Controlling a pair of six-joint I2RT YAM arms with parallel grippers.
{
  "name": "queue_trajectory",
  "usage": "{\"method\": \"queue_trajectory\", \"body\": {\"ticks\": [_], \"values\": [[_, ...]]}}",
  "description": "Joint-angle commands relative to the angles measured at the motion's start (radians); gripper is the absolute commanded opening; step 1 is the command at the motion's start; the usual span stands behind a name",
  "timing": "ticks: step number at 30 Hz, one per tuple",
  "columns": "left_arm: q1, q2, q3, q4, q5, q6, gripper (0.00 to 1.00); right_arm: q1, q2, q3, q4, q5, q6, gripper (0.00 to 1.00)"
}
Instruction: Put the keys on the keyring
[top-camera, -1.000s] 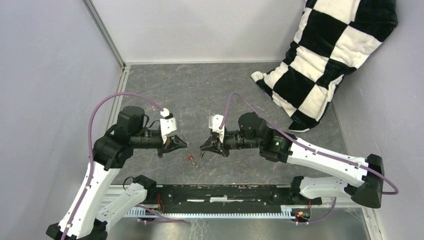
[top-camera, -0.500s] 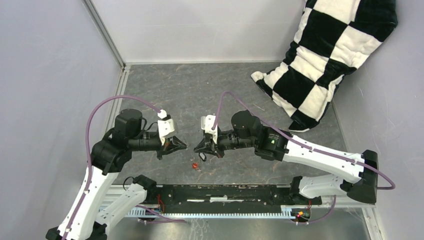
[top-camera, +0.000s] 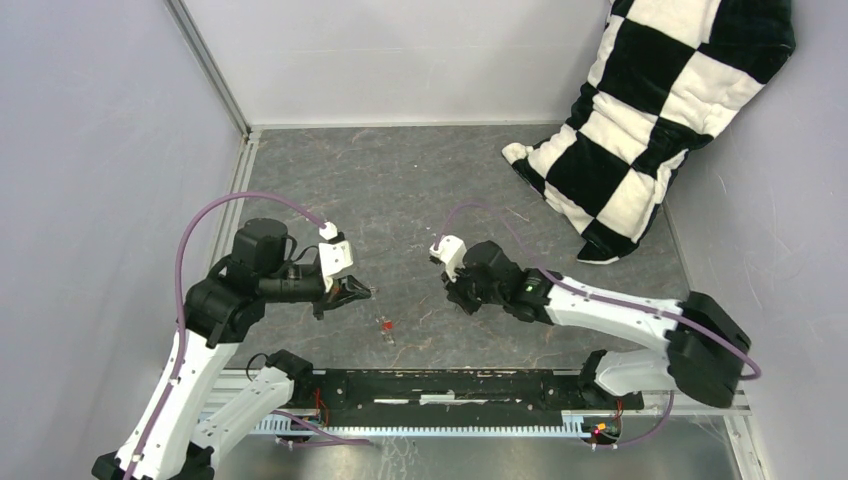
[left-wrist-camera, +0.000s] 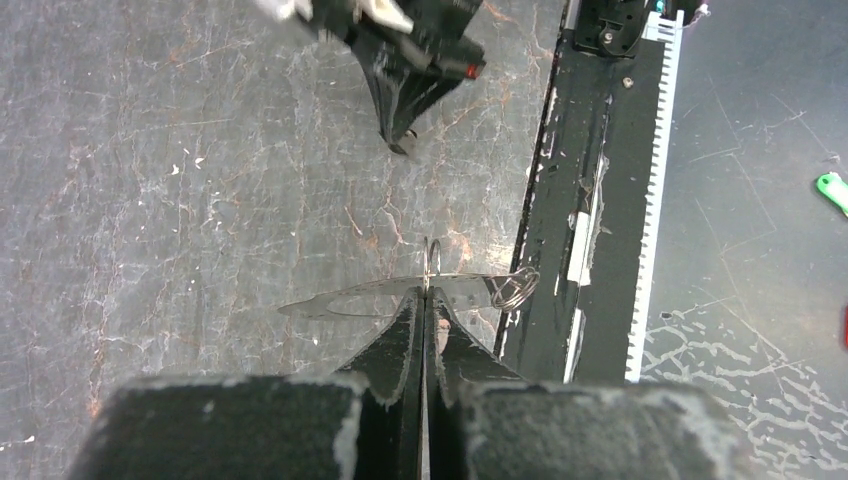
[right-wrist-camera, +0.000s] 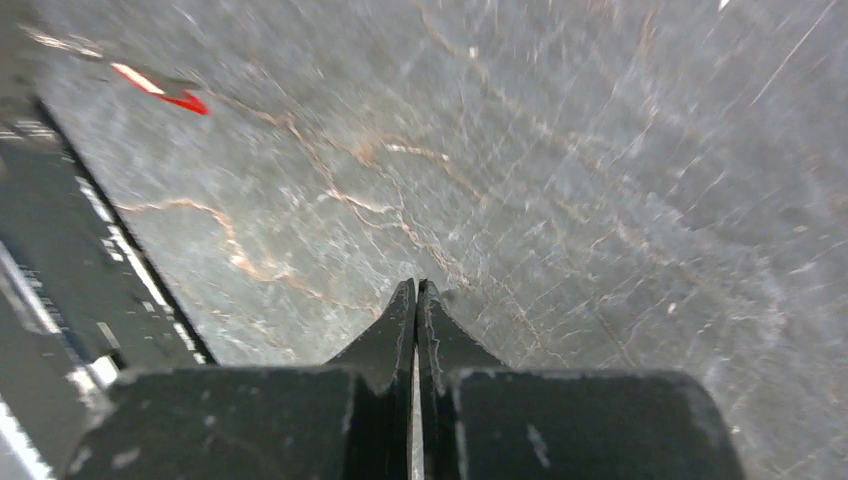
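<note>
My left gripper (top-camera: 368, 291) is shut on the keyring (left-wrist-camera: 385, 296), a thin grey metal hoop seen edge-on across its tips (left-wrist-camera: 425, 296), with a small wire coil (left-wrist-camera: 515, 288) at one end. A red key (top-camera: 385, 324) hangs from the keyring just below and right of the left fingertips; the right wrist view shows it as a blurred red streak (right-wrist-camera: 160, 88) at the upper left. My right gripper (right-wrist-camera: 416, 285) is shut on a small dark key, tips close above bare table. In the left wrist view it (left-wrist-camera: 403, 143) points down at the top.
A black-and-white checkered pillow (top-camera: 660, 110) leans in the back right corner. A black rail (top-camera: 450, 385) runs along the table's near edge, between the arm bases. Grey walls close in the left, back and right sides.
The right arm has pulled back to the right, away from the left gripper, and its wrist has turned downward. The left gripper and the red key stay about where they were.
</note>
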Motion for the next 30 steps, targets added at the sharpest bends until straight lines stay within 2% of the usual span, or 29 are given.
{"method": "queue_trajectory", "body": {"ticks": [1,7,14,18,24,30], "values": [[0.001,0.004,0.027,0.010,-0.014,0.049,0.02,-0.012,0.121,-0.038,0.170,0.016,0.032,0.02],[0.000,0.003,0.032,0.007,-0.025,0.055,0.02,-0.020,0.262,-0.027,0.292,-0.044,0.014,0.05],[0.001,0.007,0.037,-0.002,-0.028,0.070,0.02,-0.026,0.349,-0.015,0.356,-0.052,0.019,0.15],[0.001,0.013,0.042,-0.004,-0.026,0.074,0.02,-0.030,0.347,-0.012,0.361,-0.058,0.018,0.33],[0.001,0.017,0.059,-0.018,-0.027,0.080,0.02,-0.068,0.271,-0.039,0.364,-0.108,0.018,0.51],[0.001,0.023,0.067,-0.027,-0.029,0.091,0.02,-0.089,0.234,-0.070,0.313,-0.165,0.037,0.52]]}}
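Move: The black-tagged key hangs in the right hand's shut fingers, and the bare table spot it is bound for lies about 10 cm below that hand, some 2 cm to its left and 1 cm back. The keyring is about 16 cm left of the right hand, 6 cm back and 9 cm higher; its red tag is some 14 cm left, 9 cm back and 3 cm higher. From the left hand, the spot is roughly 15 cm right, 5 cm ahead and 25 cm below. The black-tagged key is lowered to the bare table by the right hand, which sinks about 9 cm, quickly at first and then slowing, while edging forward and left. Down there the fingers part to about half open and let go of the key, and the hand backs off upward some 3 cm, its wrist hardly turning. The left hand keeps its pinch on the keyring and holds nearly still. ##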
